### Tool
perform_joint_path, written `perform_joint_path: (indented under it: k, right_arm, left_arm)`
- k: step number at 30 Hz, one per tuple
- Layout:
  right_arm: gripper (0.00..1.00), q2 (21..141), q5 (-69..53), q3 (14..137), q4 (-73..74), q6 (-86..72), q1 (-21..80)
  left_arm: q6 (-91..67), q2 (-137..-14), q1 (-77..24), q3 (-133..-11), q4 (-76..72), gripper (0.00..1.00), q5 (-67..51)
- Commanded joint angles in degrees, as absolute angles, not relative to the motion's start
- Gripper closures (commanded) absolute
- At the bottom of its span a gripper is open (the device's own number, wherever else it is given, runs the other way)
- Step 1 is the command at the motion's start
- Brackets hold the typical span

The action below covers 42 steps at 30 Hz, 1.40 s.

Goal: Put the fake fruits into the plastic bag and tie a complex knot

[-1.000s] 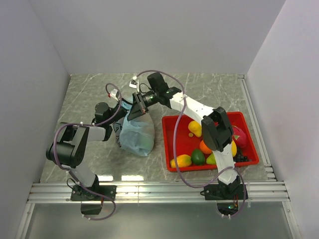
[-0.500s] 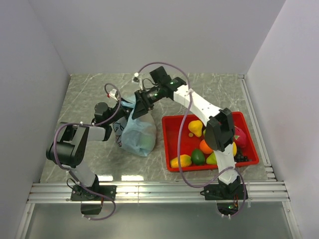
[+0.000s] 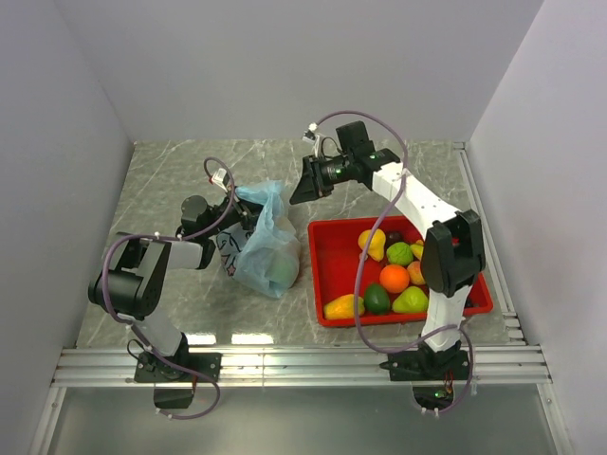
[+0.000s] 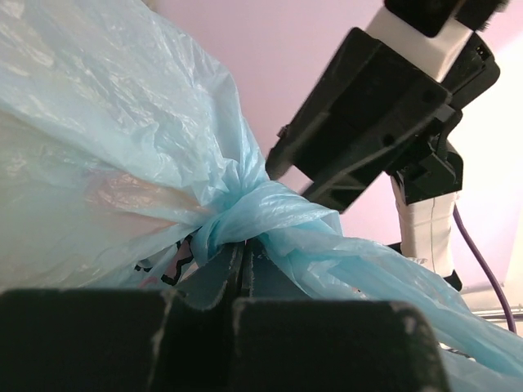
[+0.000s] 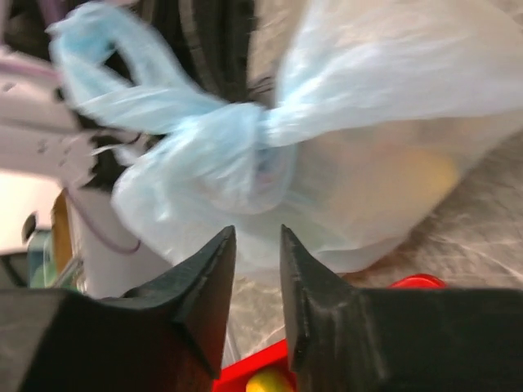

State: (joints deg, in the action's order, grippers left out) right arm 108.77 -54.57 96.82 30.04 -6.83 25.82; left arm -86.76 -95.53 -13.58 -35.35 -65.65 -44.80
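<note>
The plastic bag (image 3: pixel 268 248) lies left of the tray, light blue, with fake fruits showing faintly through it. Its handles are twisted into a knot (image 4: pixel 234 219), also seen in the right wrist view as a knot (image 5: pixel 245 135) with a loose blue end sticking out. My left gripper (image 4: pixel 243 260) is shut at the base of that knot, pinching the bag film; from above the left gripper (image 3: pixel 248 218) sits at the bag's top left. My right gripper (image 3: pixel 295 195) hangs open above and right of the bag, and the right gripper (image 5: pixel 257 234) holds nothing. More fake fruits (image 3: pixel 394 278) lie in the tray.
A red tray (image 3: pixel 327 275) stands on the right of the marble table with yellow, green and orange fruits in it. White walls close off the left, back and right. The right arm's purple cable (image 3: pixel 360 237) loops over the tray.
My right gripper let go of the bag's handle, opened, and drew back and to the right. The bag top slackened and slumped slightly right. The left gripper kept its hold.
</note>
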Motion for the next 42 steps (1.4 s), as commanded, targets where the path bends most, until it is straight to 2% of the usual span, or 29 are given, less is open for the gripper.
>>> perform_joint_path:
  k: [1, 2, 3, 6, 9, 19, 22, 27, 32, 38, 42]
  right_arm:
    - [0.65, 105.9, -44.51, 95.01, 21.36, -11.51, 26.72]
    - [0.64, 106.69, -43.95, 95.62, 21.88, -11.77, 26.89]
    - [0.54, 108.53, -42.55, 97.19, 22.84, -12.21, 27.33]
    - [0.4, 110.04, -46.05, 97.13, 22.68, -14.67, 27.86]
    - [0.32, 109.34, -48.95, 95.37, 18.2, -16.52, 28.74]
    - [0.3, 112.76, -49.74, 97.3, 19.96, -15.12, 33.92]
    - [0.33, 112.67, -50.79, 96.94, 18.29, -17.48, 34.54]
    - [0.31, 113.46, -52.73, 94.93, 12.85, -23.81, 36.21]
    - [0.31, 118.38, -54.57, 98.69, 8.79, -29.71, 36.83]
    - [0.3, 117.69, -59.06, 95.89, 2.38, -24.28, 36.39]
    - [0.29, 117.77, -55.56, 95.71, 2.02, -17.41, 37.18]
  left_arm:
    - [-87.01, -95.19, -13.89, -37.09, -69.87, 1.0, -45.97]
    - [-87.01, -95.27, -13.8, -37.18, -69.96, 1.0, -45.97]
    - [-87.01, -95.27, -13.89, -37.26, -69.96, 1.0, -45.97]
    - [-87.1, -95.45, -13.8, -37.18, -70.14, 1.0, -45.97]
    - [-86.75, -95.27, -13.89, -37.09, -69.79, 1.0, -45.79]
    - [-87.1, -95.97, -13.97, -37.53, -71.01, 1.0, -45.88]
    - [-87.01, -95.8, -13.97, -37.62, -71.01, 1.0, -45.53]
    - [-88.24, -97.2, -15.38, -38.58, -72.77, 1.0, -44.91]
    - [-88.07, -98.52, -16.0, -39.29, -73.31, 1.0, -45.7]
    - [-86.57, -97.3, -15.91, -39.29, -70.4, 1.0, -50.1]
    - [-86.66, -97.03, -15.38, -37.71, -70.31, 1.0, -49.66]
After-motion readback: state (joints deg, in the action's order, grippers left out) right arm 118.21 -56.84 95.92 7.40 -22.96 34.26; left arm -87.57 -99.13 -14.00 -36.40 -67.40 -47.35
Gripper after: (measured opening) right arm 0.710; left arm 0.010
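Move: The bag's twisted neck, still pinched in the left fingertips and within about 2 cm of them, lies some 9 cm to the right hand's left, about 1 cm back and 2 cm lower. From the right hand, the filled bag body hangs about 13 cm back, 7 cm left and 14 cm below. The yellow pear in the tray is roughly 9 cm back, 21 cm right and 17 cm below. The twisted neck is held out in the shut left fingers, which only sink about a centimetre, while the right hand comes at it. After a short dip forward and down, the right hand swings back and travels left, ending some 8 cm nearer the left hand and 3 cm lower. Its fingers spread from about a third to some 70% open, to straddle the neck beside the left fingertips. ##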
